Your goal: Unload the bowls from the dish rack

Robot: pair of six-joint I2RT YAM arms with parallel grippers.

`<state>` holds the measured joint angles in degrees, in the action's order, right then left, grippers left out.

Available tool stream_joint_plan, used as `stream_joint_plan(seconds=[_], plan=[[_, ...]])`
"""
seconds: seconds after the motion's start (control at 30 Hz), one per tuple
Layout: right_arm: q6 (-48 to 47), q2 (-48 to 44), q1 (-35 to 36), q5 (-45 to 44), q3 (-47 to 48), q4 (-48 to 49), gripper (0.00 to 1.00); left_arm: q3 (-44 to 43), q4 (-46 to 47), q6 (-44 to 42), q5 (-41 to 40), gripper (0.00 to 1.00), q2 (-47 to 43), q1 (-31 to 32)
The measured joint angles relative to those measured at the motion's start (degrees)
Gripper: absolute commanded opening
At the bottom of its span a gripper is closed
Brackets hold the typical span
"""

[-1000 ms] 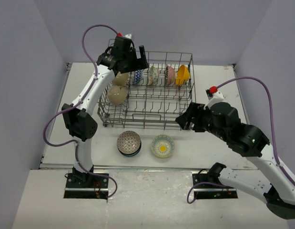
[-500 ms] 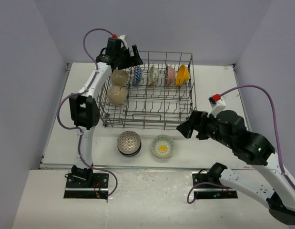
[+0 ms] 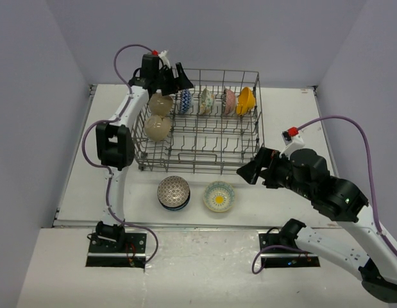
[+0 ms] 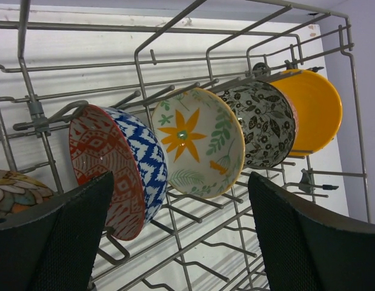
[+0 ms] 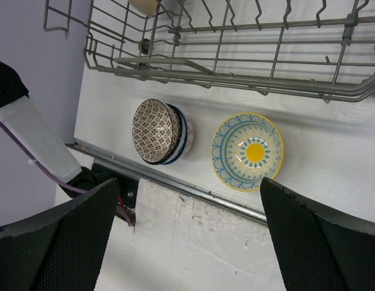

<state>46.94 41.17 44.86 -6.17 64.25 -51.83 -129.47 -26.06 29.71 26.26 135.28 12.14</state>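
Observation:
The grey wire dish rack (image 3: 249, 138) holds two beige bowls (image 3: 158, 127) at its left. A back row holds a red-and-blue bowl (image 3: 185, 101), a flower bowl (image 3: 206, 101), a dark floral bowl (image 3: 229, 101) and an orange-yellow bowl (image 3: 245, 101). My left gripper (image 3: 176, 77) is open and empty above the rack's back left. In the left wrist view it (image 4: 181, 236) faces the red-and-blue bowl (image 4: 114, 167), flower bowl (image 4: 199, 142), dark floral bowl (image 4: 266, 124) and yellow bowl (image 4: 311, 109). My right gripper (image 3: 249, 171) is open and empty, off the rack's front right corner.
A stack of patterned bowls (image 3: 173, 192) and a yellow-and-blue bowl (image 3: 219, 196) sit on the table in front of the rack. They also show in the right wrist view as the stack (image 5: 160, 132) and the single bowl (image 5: 248, 151), near the table's metal front edge (image 5: 175, 182).
My left gripper has shifted left and back over the rack's rear left corner, and its elbow has swung in. My right gripper has drawn a little nearer, away from the rack.

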Motion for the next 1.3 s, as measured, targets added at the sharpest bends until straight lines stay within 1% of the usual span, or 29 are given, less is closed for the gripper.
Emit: stream_joint_plan(seconds=[0.03, 0.3, 0.47, 0.5, 0.53, 0.67, 0.73, 0.8, 0.83, 0.93, 1.0, 1.03, 1.07, 1.23, 1.3], plan=[[0.2, 0.0, 0.0, 0.0, 0.0, 0.0, 0.99, 0.0, 0.13, 0.26, 0.46, 0.89, 0.26, 0.04], [0.92, 0.2, 0.02, -0.04, 0.0, 0.04, 0.99, 0.42, 2.21, 2.21, 3.5, 0.83, 2.21, 0.04], [0.94, 1.22, 0.0, -0.02, 0.02, 0.02, 0.99, 0.5, 3.91, 3.98, 5.77, 0.75, 3.48, 0.04], [0.87, 1.51, 0.02, -0.04, 0.02, 0.0, 0.99, 0.55, 4.2, 4.17, 6.14, 0.72, 3.63, 0.04], [0.81, 1.62, 0.02, -0.07, 0.02, -0.02, 0.99, 0.74, 4.44, 4.33, 6.51, 0.66, 3.74, 0.04], [0.37, 1.99, 0.0, -0.31, 0.2, -0.15, 0.99, 0.85, 5.68, 5.55, 7.91, 0.54, 4.13, 0.04], [0.17, 2.05, 0.02, -0.31, 0.46, -0.26, 0.99, 0.85, 6.19, 6.25, 8.28, 0.44, 4.46, 0.04], [-0.11, 2.08, 0.0, -0.33, 0.7, -0.35, 0.99, 0.85, 6.82, 6.99, 8.7, 0.42, 5.01, -0.04], [-0.31, 2.12, 0.02, -0.35, 0.79, -0.35, 0.99, 0.85, 7.26, 7.32, 8.94, 0.38, 5.33, -0.09], [-0.96, 2.67, 0.0, -0.37, 0.98, -0.59, 0.99, 0.76, 7.91, 8.28, 9.33, 0.36, 5.66, -0.11], [-1.36, 3.17, 0.02, -0.42, 1.31, -0.7, 0.99, 0.7, 8.37, 8.76, 9.46, 0.27, 5.9, -0.07], [-1.53, 3.41, 0.02, -0.44, 1.4, -0.7, 0.99, 0.68, 8.52, 8.92, 9.51, 0.26, 6.12, -0.04], [-1.68, 3.45, 0.02, -0.48, 1.44, -0.72, 0.99, 0.7, 8.74, 9.07, 9.57, 0.19, 6.4, 0.0], [-2.25, 3.85, 0.0, -0.57, 1.44, -0.96, 0.99, 0.68, 8.74, 9.97, 9.55, 0.14, 6.95, 0.15], [-2.45, 3.85, 0.02, -0.59, 1.44, -0.98, 0.99, 0.68, 8.72, 10.16, 9.46, 0.07, 6.95, 0.15]])
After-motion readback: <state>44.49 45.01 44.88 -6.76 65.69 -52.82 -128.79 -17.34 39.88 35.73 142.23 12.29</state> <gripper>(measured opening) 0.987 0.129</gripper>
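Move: The red-and-blue zigzag bowl, on edge in the back row of the rack, lies about 2 cm back, 1 cm right and 8 cm below the open left hand. The flower bowl stands roughly 7 cm to the right of it, level in depth. The back beige bowl is some 8 cm left and 3 cm back from the hand, the front beige bowl 9 cm left and 11 cm back. From the right hand the zigzag bowl lies about 40 cm ahead, 18 cm left and 19 cm lower. The zigzag bowl's upper rim is taken between the left fingertips: the left hand sinks about 4 cm and shifts some 3 cm right, tilting its fingers down and rolling its left side down, around 15 degrees in all. The wide-open fingers close nearly shut on the way, one pad inside the bowl and the other on its patterned outside, so that they pinch its wall. ##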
